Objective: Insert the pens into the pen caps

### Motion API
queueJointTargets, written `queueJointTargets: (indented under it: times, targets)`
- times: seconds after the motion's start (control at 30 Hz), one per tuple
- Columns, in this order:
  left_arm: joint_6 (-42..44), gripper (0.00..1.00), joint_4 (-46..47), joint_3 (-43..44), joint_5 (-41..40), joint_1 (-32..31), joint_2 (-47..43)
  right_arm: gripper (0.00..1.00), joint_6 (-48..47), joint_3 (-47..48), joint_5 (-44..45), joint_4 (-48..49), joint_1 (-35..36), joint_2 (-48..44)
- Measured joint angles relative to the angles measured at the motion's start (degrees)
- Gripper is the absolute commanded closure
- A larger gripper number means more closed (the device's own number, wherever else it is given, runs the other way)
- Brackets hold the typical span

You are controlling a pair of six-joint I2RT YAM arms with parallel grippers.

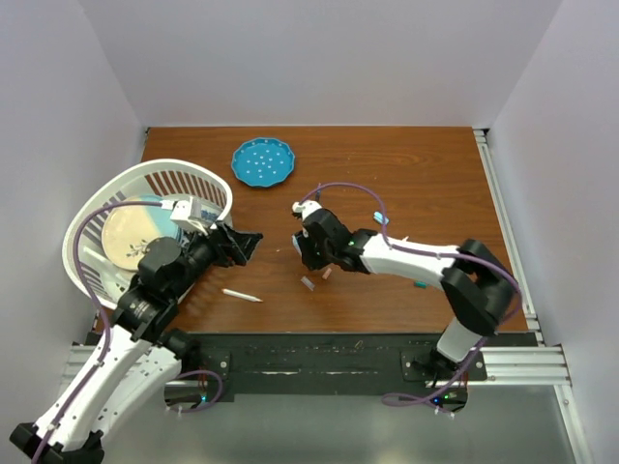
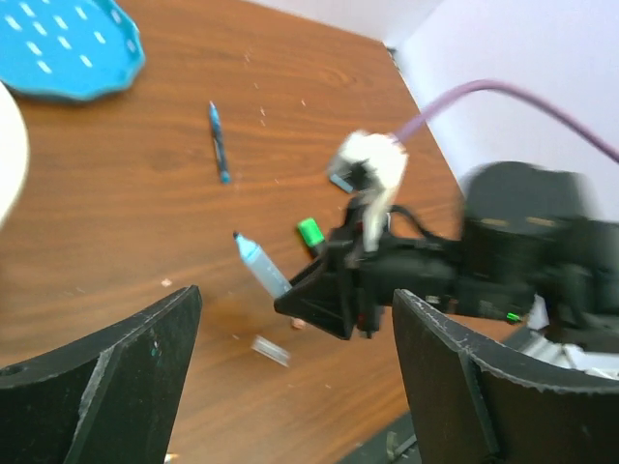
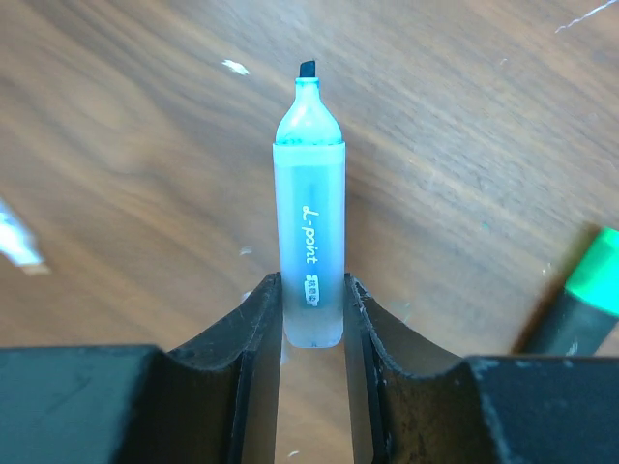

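Note:
My right gripper (image 3: 311, 290) is shut on the lower end of a pale blue, uncapped pen (image 3: 309, 213) whose dark tip points away from the wrist. In the left wrist view that pen (image 2: 259, 263) sticks out of the right gripper above the table. My left gripper (image 1: 250, 246) stands open and empty, facing the right gripper (image 1: 302, 249) across a short gap. A grey cap (image 2: 271, 350) and a small pink cap (image 2: 299, 324) lie on the wood below the held pen. A green cap (image 2: 309, 232) lies just behind it. A white pen (image 1: 242, 295) lies near the front edge.
A blue dotted plate (image 1: 262, 161) sits at the back. A white slatted basket (image 1: 208, 184) holding a round plate stands at the left. A thin blue pen (image 2: 219, 142) lies toward the back. A teal-ended pen (image 1: 421, 286) lies by the right arm.

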Motion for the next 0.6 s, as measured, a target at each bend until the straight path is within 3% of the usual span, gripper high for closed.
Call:
queueJointTargets:
  times: [0.27, 0.6]
  targets:
    - [-8.11, 0.26, 8.28, -3.34, 5.35, 0.00, 10.25, 1.00, 8.13, -10.12, 2.60, 13.29, 7.69, -17.64]
    - [-11.47, 0.41, 19.17, -5.18, 9.29, 0.00, 16.00, 1.00, 9.99, -10.47, 9.40, 17.68, 15.32, -21.53]
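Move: The blue highlighter, gripped near its rear end by the right hand just above the table, lies about 6 cm ahead of the left hand, 8 cm to its right and 18 cm lower. The right hand is bringing it to the left gripper, some 5 cm back, 10 cm left and 20 cm above. From the right hand the green highlighter lies 5 cm ahead and 11 cm right, the orange cap 1 cm ahead and 6 cm right, and the white pen 4 cm back and 13 cm left, all 5 cm lower. Upward and back, drifting left, the right hand carries the still-gripped blue highlighter about 14 cm up towards the left gripper, rolling its left side up some 30 degrees. Meanwhile the left hand comes about 5 cm right and 3 cm forward, dips 5 cm and rises again slightly, tipping down a little and partly narrowing its open fingers around the highlighter's writing end. ##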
